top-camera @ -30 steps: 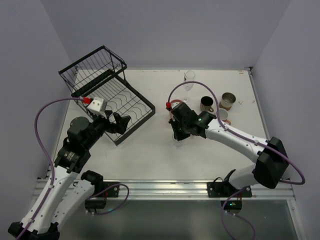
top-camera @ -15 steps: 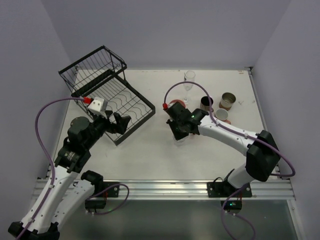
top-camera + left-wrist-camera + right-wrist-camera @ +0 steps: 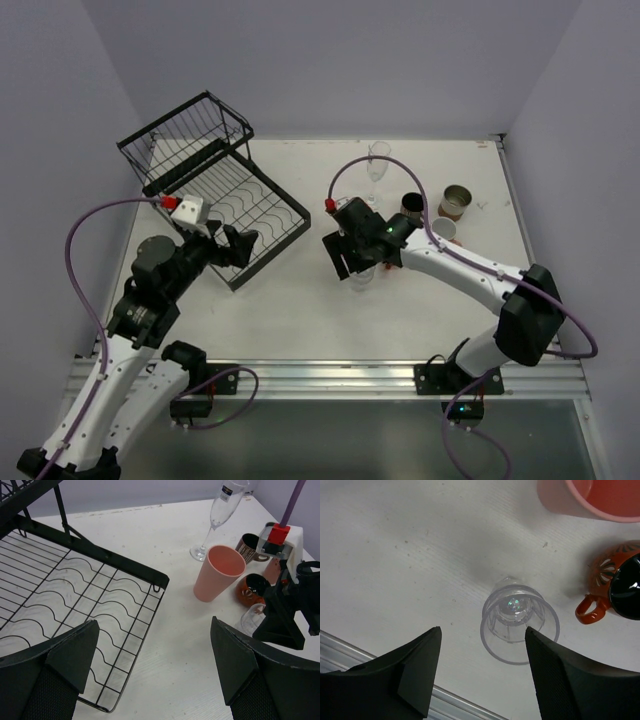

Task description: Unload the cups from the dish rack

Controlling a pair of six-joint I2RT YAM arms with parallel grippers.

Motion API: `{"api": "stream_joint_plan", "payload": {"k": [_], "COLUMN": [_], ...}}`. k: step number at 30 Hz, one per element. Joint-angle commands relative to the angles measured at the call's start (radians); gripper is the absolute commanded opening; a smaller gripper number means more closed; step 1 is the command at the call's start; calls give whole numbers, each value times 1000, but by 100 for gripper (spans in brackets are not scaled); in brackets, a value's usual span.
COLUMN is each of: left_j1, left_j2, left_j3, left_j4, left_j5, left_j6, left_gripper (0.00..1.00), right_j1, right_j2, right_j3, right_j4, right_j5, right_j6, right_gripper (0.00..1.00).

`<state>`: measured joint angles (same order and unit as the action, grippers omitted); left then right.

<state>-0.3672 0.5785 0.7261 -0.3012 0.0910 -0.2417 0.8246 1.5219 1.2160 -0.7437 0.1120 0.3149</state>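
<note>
The black wire dish rack (image 3: pixel 215 190) sits at the far left, and its slotted tray (image 3: pixel 75 595) shows bare wires. My left gripper (image 3: pixel 240 245) hangs open over the rack's near corner (image 3: pixel 153 625), holding nothing. A short clear glass (image 3: pixel 519 625) stands upright on the table. My right gripper (image 3: pixel 482 632) is open just above it, fingers apart from the glass (image 3: pixel 362 275). Beside it are an orange-red mug (image 3: pixel 615 587) and a salmon tumbler (image 3: pixel 219 573).
A tall stemmed glass (image 3: pixel 378 160), a brown cup (image 3: pixel 413 207), a silvery cup (image 3: pixel 456 201) and a small pale cup (image 3: pixel 444 231) stand at the back right. The table's metal front rail (image 3: pixel 350 650) runs close below the clear glass.
My right gripper has opened and let go of the short clear glass, which now stands free on the table. The left arm has barely moved.
</note>
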Motion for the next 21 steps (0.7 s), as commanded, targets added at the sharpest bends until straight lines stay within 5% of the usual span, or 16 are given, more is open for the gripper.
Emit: {"api": "stream_joint_plan", "payload": {"k": [1,6,15,21], "left_j1": [5,5,5,5], "left_j2": [-19,-22,-42,-74], "left_j3": [6,81,257,247], "left_j4": [39,39,10,-19], "left_j5": [-45,-62,-176,-272], "left_j6": [16,-5,-18,-45], "left_gripper": [100,100,100,100], "right_j1": [5,7,5,5], "right_j2": [-117,-415,-1191,-1431], "right_j3": [57,-12,-317,-432], "right_j4": [10,148,483,494], "right_j5": [-17,7,325,483], "right_j6": [6,24,-5,16], "right_gripper": [71,99,99,99]}}
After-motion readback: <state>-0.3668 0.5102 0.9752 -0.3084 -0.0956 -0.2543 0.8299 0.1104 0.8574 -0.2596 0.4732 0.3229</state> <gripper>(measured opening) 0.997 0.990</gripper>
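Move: The clear glass, already let go, stands about 3 cm to the right hand's right, level with it fore and aft, its middle some 6 cm lower. From the right hand, the tall pink cup is about 10 cm ahead and 2 cm right, the red mug some 6 cm ahead and 11 cm right. From the left hand, the glass lies roughly 24 cm right, about level fore and aft, 21 cm below. Right hand rises about 30 cm, swinging right away from the glass, opening fully and tilting up; left rises. ##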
